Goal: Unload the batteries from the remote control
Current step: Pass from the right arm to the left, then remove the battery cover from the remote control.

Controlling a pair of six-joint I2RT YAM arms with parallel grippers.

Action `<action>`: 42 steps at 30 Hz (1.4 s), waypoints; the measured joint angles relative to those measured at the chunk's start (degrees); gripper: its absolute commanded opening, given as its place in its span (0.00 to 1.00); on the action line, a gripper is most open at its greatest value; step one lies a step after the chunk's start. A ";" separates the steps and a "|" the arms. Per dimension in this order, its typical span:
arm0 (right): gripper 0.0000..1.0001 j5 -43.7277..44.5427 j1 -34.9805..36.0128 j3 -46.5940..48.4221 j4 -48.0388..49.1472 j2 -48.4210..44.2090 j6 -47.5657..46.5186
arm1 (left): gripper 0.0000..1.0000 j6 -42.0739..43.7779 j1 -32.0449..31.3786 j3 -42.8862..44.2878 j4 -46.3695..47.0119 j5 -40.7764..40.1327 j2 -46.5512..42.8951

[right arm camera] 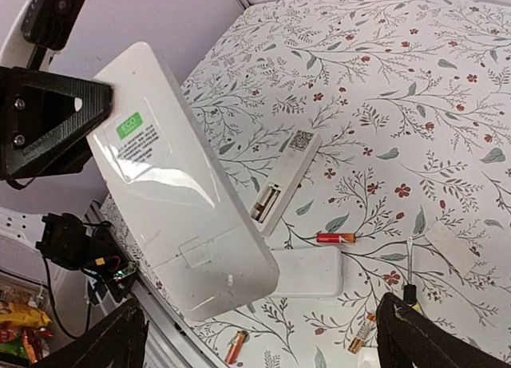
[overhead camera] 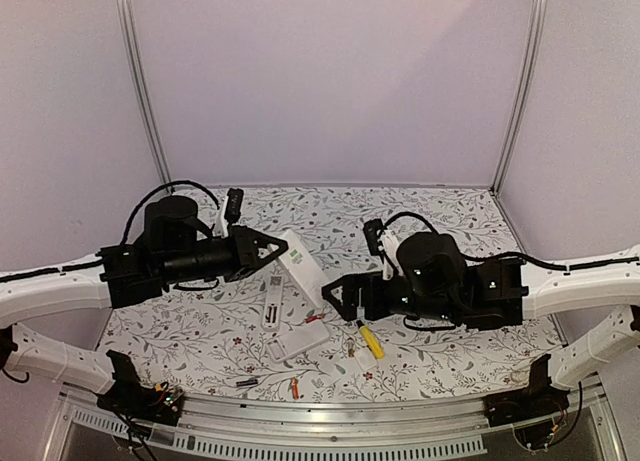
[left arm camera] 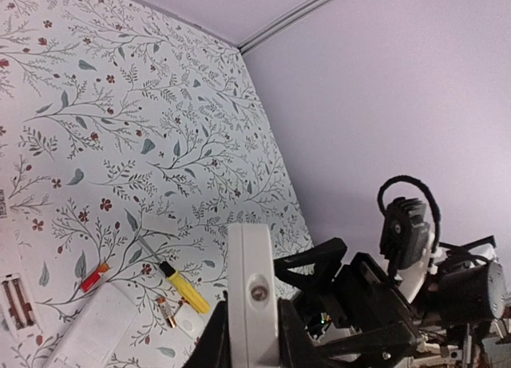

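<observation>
My left gripper (overhead camera: 278, 253) is shut on a large white remote (overhead camera: 303, 265) and holds it tilted above the table; the left wrist view shows its end (left arm camera: 251, 292) between the fingers. In the right wrist view the remote's back, with closed battery cover (right arm camera: 180, 200), faces the camera. My right gripper (overhead camera: 336, 299) is open, its fingers either side of the remote's lower end, not touching. A slim white remote (right arm camera: 285, 183) lies on the table with its compartment open and cells inside. Loose batteries lie around: a red one (right arm camera: 335, 238), one (right arm camera: 237, 346) and one (right arm camera: 361, 334).
A flat white remote (right arm camera: 307, 271) lies beside the slim one. A yellow-handled screwdriver (overhead camera: 370, 341) lies under my right gripper. A dark battery (overhead camera: 247, 381) and an orange one (overhead camera: 295, 388) lie near the front rail (overhead camera: 330, 416). White walls enclose the table.
</observation>
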 measured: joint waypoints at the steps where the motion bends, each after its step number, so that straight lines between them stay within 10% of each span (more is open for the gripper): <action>1: 0.99 -0.44 -0.28 -2.01 2.47 -1.33 1.51 | 0.00 -0.13 0.57 -1.31 1.51 0.02 -1.36; 9: 0.94 -7.28 -1.84 -10.08 21.66 -5.03 12.26 | 0.00 -0.74 1.92 -7.67 14.27 2.29 -6.10; 30: 0.19 -14.78 -3.41 -11.61 38.32 -1.22 22.16 | 0.00 -2.47 2.23 -10.93 27.78 7.45 -6.91; 42: 0.21 -16.79 -3.39 -14.86 44.98 -2.21 25.14 | 0.00 -4.61 2.56 -10.93 28.85 8.52 -7.19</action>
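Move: The white remote control, already hanging from the left fingers, has its middle about 7 cm left of the right hand, 2 cm ahead and 1 cm higher; from the left hand it is some 4 cm right, 2 cm back and 3 cm lower. From the right hand, some 20 cm down on the table, the white cover lies 2 cm ahead and 8 cm left, the red battery 8 cm ahead and 4 cm left, the screwdriver 2 cm ahead and 8 cm right. The open right fingers close on the remote control's free end and pinch it while the left fingers keep their grip on the other end. Both hands rise about 7 cm and ease back some 2 cm, the right first edging away, then going left to the remote; the right wrist swings its fingers up by some 40 degrees and the left by about 25, until both point nearly level. ##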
